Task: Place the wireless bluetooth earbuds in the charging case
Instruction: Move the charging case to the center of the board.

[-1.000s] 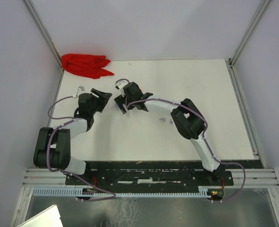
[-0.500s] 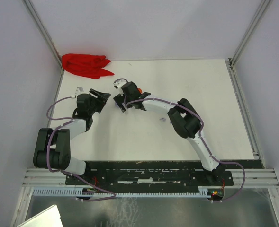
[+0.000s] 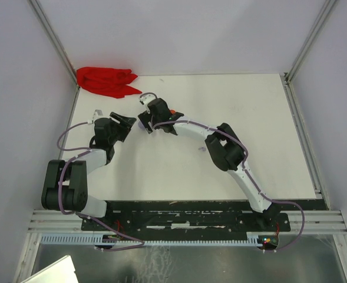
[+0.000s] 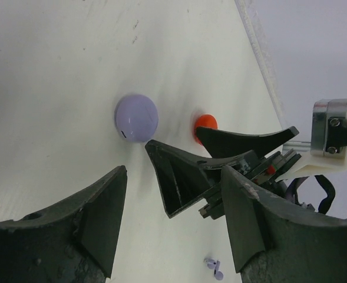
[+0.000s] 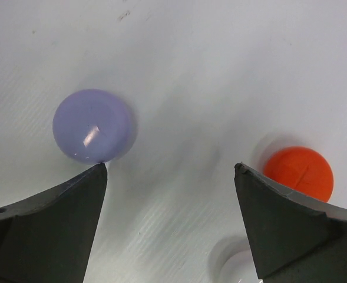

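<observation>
A pair of tiny purple earbuds (image 4: 214,269) lies loose on the white table (image 3: 250,130), seen faintly in the top view as purple earbuds (image 3: 201,149) beside the right arm's elbow. A round purple case (image 5: 92,125) and a round orange case (image 5: 298,172) lie shut, flat on the table. My right gripper (image 5: 170,166) hangs open over the bare strip between them, its left fingertip at the purple case's edge. My left gripper (image 4: 174,171) is open and holds nothing; it faces the right gripper's fingers (image 4: 176,183), with the purple case (image 4: 136,118) beyond them.
A whitish round thing (image 5: 239,272) shows at the bottom edge of the right wrist view. A red cloth (image 3: 105,81) lies bunched in the far left corner. In the top view the two grippers nearly meet at left of centre, with the orange case (image 3: 172,110) just right of them.
My right gripper has slid slightly farther from the bases. The left arm has stayed put.
</observation>
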Robot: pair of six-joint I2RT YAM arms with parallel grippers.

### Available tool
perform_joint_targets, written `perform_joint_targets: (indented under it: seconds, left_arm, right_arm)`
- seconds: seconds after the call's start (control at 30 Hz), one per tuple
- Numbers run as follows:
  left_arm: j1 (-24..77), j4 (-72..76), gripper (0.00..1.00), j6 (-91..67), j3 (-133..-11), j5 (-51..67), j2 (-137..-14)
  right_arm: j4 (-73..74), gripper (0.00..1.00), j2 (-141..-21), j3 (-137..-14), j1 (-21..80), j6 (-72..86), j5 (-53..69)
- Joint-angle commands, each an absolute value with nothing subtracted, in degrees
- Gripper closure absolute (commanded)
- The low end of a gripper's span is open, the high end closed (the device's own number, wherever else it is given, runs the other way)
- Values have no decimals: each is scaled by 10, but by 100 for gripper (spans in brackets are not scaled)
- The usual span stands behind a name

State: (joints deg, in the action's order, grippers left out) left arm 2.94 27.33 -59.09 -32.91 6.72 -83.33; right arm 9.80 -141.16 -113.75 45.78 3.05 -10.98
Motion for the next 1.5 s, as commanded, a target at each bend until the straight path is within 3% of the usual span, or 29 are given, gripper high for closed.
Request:
perform_joint_targets:
  seconds: [0.0, 0.67, 1.47]
  left_arm:
    - [23, 301, 29, -569, -326, 80, -826]
    - [-9, 290, 30, -574, -304, 80, -778]
    - [-43, 287, 30, -571, -287, 112, -764]
  right_arm:
    - [83, 3, -1425, -1191, 449, 62, -144]
    - [115, 4, -1442, -1251, 457, 134, -22]
    - [215, 7, -1560, -1415, 478, 135, -41]
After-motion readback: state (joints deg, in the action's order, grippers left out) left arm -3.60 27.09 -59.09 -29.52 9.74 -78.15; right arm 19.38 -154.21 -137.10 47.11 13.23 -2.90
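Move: The purple charging case lies about 6 cm to the right hand's left, level fore and aft, its middle some 2 cm below. The red case is about 6 cm ahead of this hand and 9 cm to its right; the white case, about 3 cm back and 8 cm right. From the left hand the purple case is roughly 4 cm ahead, 5 cm right and 9 cm below. Right hand lifts, shifts about 6 cm left, lowers open fingers around purple case; left hand moves away left. ##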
